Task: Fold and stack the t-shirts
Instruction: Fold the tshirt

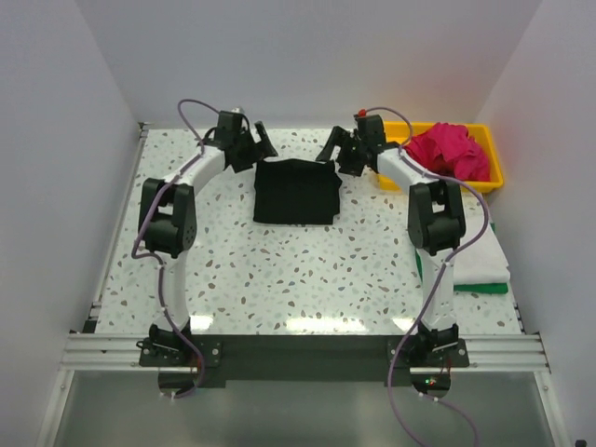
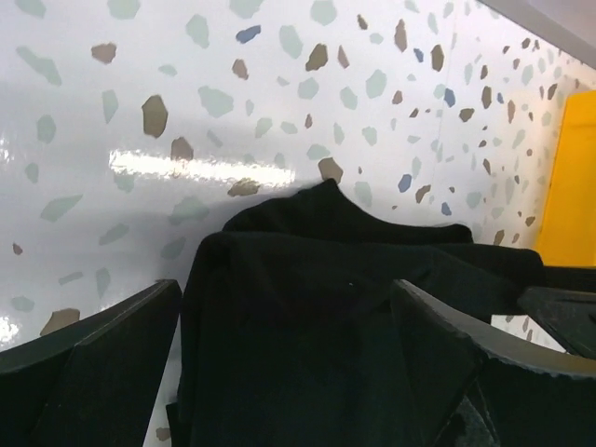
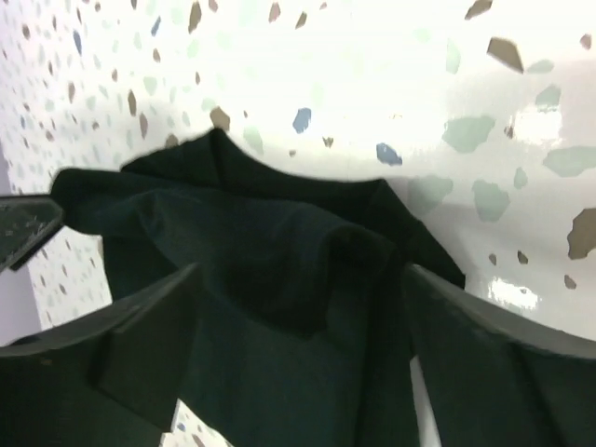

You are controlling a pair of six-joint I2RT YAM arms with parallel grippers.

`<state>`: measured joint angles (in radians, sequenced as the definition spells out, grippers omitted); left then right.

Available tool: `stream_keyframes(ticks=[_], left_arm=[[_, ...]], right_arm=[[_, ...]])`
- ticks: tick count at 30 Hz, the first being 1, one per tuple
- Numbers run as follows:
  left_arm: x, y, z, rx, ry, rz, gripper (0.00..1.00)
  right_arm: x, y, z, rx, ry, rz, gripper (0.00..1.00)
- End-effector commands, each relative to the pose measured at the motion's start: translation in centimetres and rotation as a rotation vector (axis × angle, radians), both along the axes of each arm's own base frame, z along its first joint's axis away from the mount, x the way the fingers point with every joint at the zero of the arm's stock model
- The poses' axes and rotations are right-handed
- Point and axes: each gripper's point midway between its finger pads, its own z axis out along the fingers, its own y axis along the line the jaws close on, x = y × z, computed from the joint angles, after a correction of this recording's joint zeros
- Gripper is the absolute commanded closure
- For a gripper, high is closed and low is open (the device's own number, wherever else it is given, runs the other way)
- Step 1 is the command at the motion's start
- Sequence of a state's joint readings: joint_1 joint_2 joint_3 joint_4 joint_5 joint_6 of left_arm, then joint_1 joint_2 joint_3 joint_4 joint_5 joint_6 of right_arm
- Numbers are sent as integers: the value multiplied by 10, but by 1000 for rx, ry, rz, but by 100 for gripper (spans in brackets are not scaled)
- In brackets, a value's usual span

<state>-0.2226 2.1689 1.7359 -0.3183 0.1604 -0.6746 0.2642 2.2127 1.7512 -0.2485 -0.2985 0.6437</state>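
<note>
A black t-shirt [image 1: 296, 191] lies folded into a rough rectangle on the speckled table [image 1: 279, 270] at the far middle. My left gripper [image 1: 262, 142] is open at its far left corner; the black cloth [image 2: 317, 317] lies between and below its fingers. My right gripper [image 1: 328, 146] is open at the far right corner, above the rumpled cloth [image 3: 279, 270]. A magenta t-shirt [image 1: 449, 151] is bunched in the yellow tray [image 1: 492, 177]. A white t-shirt [image 1: 480, 261] lies folded on a green one [image 1: 484, 289] at the right edge.
White walls close in the table at the back and both sides. The yellow tray's edge shows at the right of the left wrist view [image 2: 570, 186]. A metal rail [image 1: 298, 352] runs along the near edge by the arm bases.
</note>
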Motion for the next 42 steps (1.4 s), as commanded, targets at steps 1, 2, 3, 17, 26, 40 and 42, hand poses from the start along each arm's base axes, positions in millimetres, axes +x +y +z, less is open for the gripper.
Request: stream_keyframes(ticks=[1, 2, 3, 17, 26, 40, 42], left_arm=[[20, -3, 49, -5, -121, -41, 0], [19, -2, 54, -1, -131, -45, 0], [18, -2, 57, 2, -141, -49, 0], [-14, -38, 49, -147, -164, -207, 0], [32, -54, 8, -183, -136, -216, 0], [10, -34, -66, -139, -19, -141, 0], [0, -32, -67, -135, 5, -148, 0]], right_arm=[[21, -4, 40, -35, -108, 13, 1], [22, -6, 44, -44, -121, 20, 1], [21, -5, 57, -42, -150, 26, 1], [-49, 67, 67, 173, -175, 224, 1], [19, 58, 23, 41, -182, 67, 1], [20, 2, -93, -113, 17, -77, 1], [15, 8, -89, -89, 15, -52, 1]])
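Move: The black t-shirt lies folded just nearer than both hands: its middle is about 8 cm back and 7 cm right of the left hand, and about 8 cm back and 7 cm left of the right, some 4 cm below each. The yellow box stands about 24 cm right of the right hand and nearly level with it, the pink shirt in it roughly 27 cm to the right and 2 cm ahead. The white pile is some 29 cm right and 22 cm back. Rising and drawing back off the shirt's far edge, the right hand about 5 cm each way with a leftward swing, the left somewhat less, both hands then reach forward and down about 7 cm onto its far part. They end closer together, the left 5 cm farther right and turned about 10 degrees clockwise; the right swings partly back right. The left fingers stay wide, the right ones finish opening. ##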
